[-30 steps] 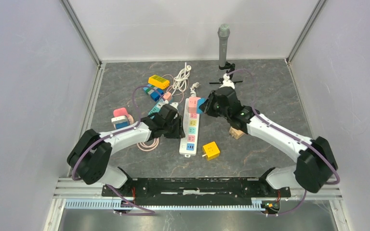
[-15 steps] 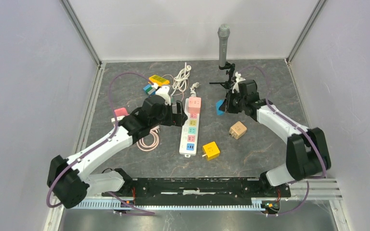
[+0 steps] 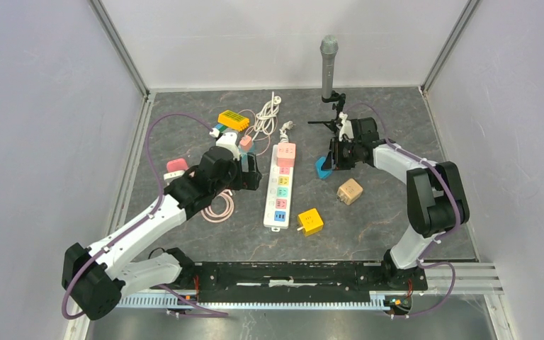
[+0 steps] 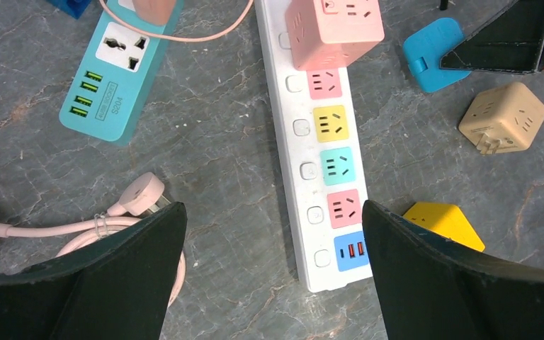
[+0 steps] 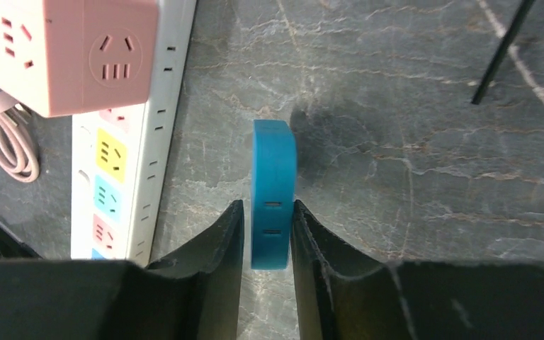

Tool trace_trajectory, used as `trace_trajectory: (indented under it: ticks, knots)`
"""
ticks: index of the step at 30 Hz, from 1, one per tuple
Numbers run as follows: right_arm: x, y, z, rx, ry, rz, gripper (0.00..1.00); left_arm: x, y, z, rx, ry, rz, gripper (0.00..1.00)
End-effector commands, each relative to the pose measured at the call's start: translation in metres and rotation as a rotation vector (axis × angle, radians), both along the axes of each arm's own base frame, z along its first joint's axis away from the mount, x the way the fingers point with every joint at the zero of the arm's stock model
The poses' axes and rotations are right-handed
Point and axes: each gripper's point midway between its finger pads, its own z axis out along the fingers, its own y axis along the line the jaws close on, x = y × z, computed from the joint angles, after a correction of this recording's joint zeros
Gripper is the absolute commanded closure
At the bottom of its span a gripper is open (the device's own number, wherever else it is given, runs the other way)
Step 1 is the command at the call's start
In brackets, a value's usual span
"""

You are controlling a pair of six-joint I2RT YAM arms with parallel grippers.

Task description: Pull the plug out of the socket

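Observation:
A white power strip (image 3: pixel 280 185) with coloured sockets lies mid-table; it also shows in the left wrist view (image 4: pixel 319 142) and the right wrist view (image 5: pixel 124 156). A pink cube adapter (image 3: pixel 286 154) sits plugged into its far end. A blue plug (image 3: pixel 322 168) stands on edge on the table to the right of the strip, free of it. My right gripper (image 3: pixel 334 161) straddles the blue plug (image 5: pixel 273 177); the right finger touches it and a thin gap shows at the left finger. My left gripper (image 3: pixel 251 170) hovers wide open and empty over the strip's near end (image 4: pixel 270 205).
A tan cube adapter (image 3: pixel 350 190) and a yellow cube adapter (image 3: pixel 310 221) lie right of the strip. A teal socket block (image 4: pixel 117 71), a pink cable coil (image 3: pixel 218 207) and more adapters lie left. A microphone on a stand (image 3: pixel 328 67) stands at the back.
My right gripper carried the blue plug off the strip's far end, moved it right and lowered it to the table. My left arm drew back left of the strip.

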Motion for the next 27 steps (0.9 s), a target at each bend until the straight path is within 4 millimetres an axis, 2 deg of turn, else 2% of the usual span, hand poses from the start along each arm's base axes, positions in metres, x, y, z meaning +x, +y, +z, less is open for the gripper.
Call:
trace_trajectory:
  ticks: [1, 2, 6, 9, 11, 13, 15, 18, 20, 25, 27]
  knots:
    - [0.021, -0.011, 0.015, -0.062, -0.086, 0.005, 0.54, 0.007, 0.002, 0.004, 0.012, -0.034, 0.000, 0.00]
    - [0.023, -0.015, 0.016, -0.088, -0.099, -0.007, 0.47, 0.007, 0.000, 0.006, 0.015, -0.031, -0.012, 0.00]
    - [0.029, -0.026, 0.022, -0.143, -0.116, -0.038, 0.37, 0.011, -0.002, 0.008, 0.059, -0.004, -0.038, 0.00]
    - [0.031, -0.033, 0.026, -0.172, -0.104, -0.087, 0.35, 0.013, -0.010, 0.009, 0.052, 0.001, -0.075, 0.00]
    - [0.031, -0.045, 0.031, -0.227, -0.077, -0.159, 0.35, 0.016, -0.014, 0.012, 0.049, -0.002, -0.083, 0.00]
    - [0.033, -0.052, 0.042, -0.260, -0.114, -0.189, 0.34, 0.020, -0.013, 0.015, 0.050, -0.007, -0.066, 0.00]
    - [0.033, -0.053, 0.055, -0.256, -0.163, -0.215, 0.29, 0.022, -0.014, 0.018, 0.049, -0.015, -0.064, 0.00]
    - [0.029, -0.038, 0.072, -0.190, -0.217, -0.192, 0.24, 0.023, -0.016, 0.019, 0.042, -0.024, -0.071, 0.00]
    - [0.021, -0.017, 0.079, -0.128, -0.250, -0.144, 0.22, 0.022, -0.019, 0.020, 0.024, -0.027, -0.079, 0.00]
    - [0.008, 0.041, 0.120, -0.037, -0.466, -0.112, 0.17, 0.020, -0.027, 0.016, -0.009, -0.025, -0.114, 0.00]
    - [0.007, 0.057, 0.131, -0.022, -0.528, -0.075, 0.17, 0.019, -0.028, 0.014, -0.017, -0.025, -0.118, 0.00]
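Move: The blue plug is still between the right hand's closed fingers, right at the hand point and close to the table. From that hand the pink plug on the power strip stands about 9 cm left, 2 cm ahead and 2 cm higher; the wooden plug lies some 7 cm back and 6 cm right. From the left hand the blue plug is roughly 9 cm ahead, 17 cm right and 12 cm below. To the right and slightly forward first, about 5 cm nearly level, the right hand opens its fingers and lets go of the blue plug, its left side dipping. It then rises steeply, some 9 cm in all, and swings back left and slightly back to the strip side of the plug, fingertips tipping up about 20 degrees while still opening wide. The left hand, kept open, eases about 2 cm right and forward towards the strip. ##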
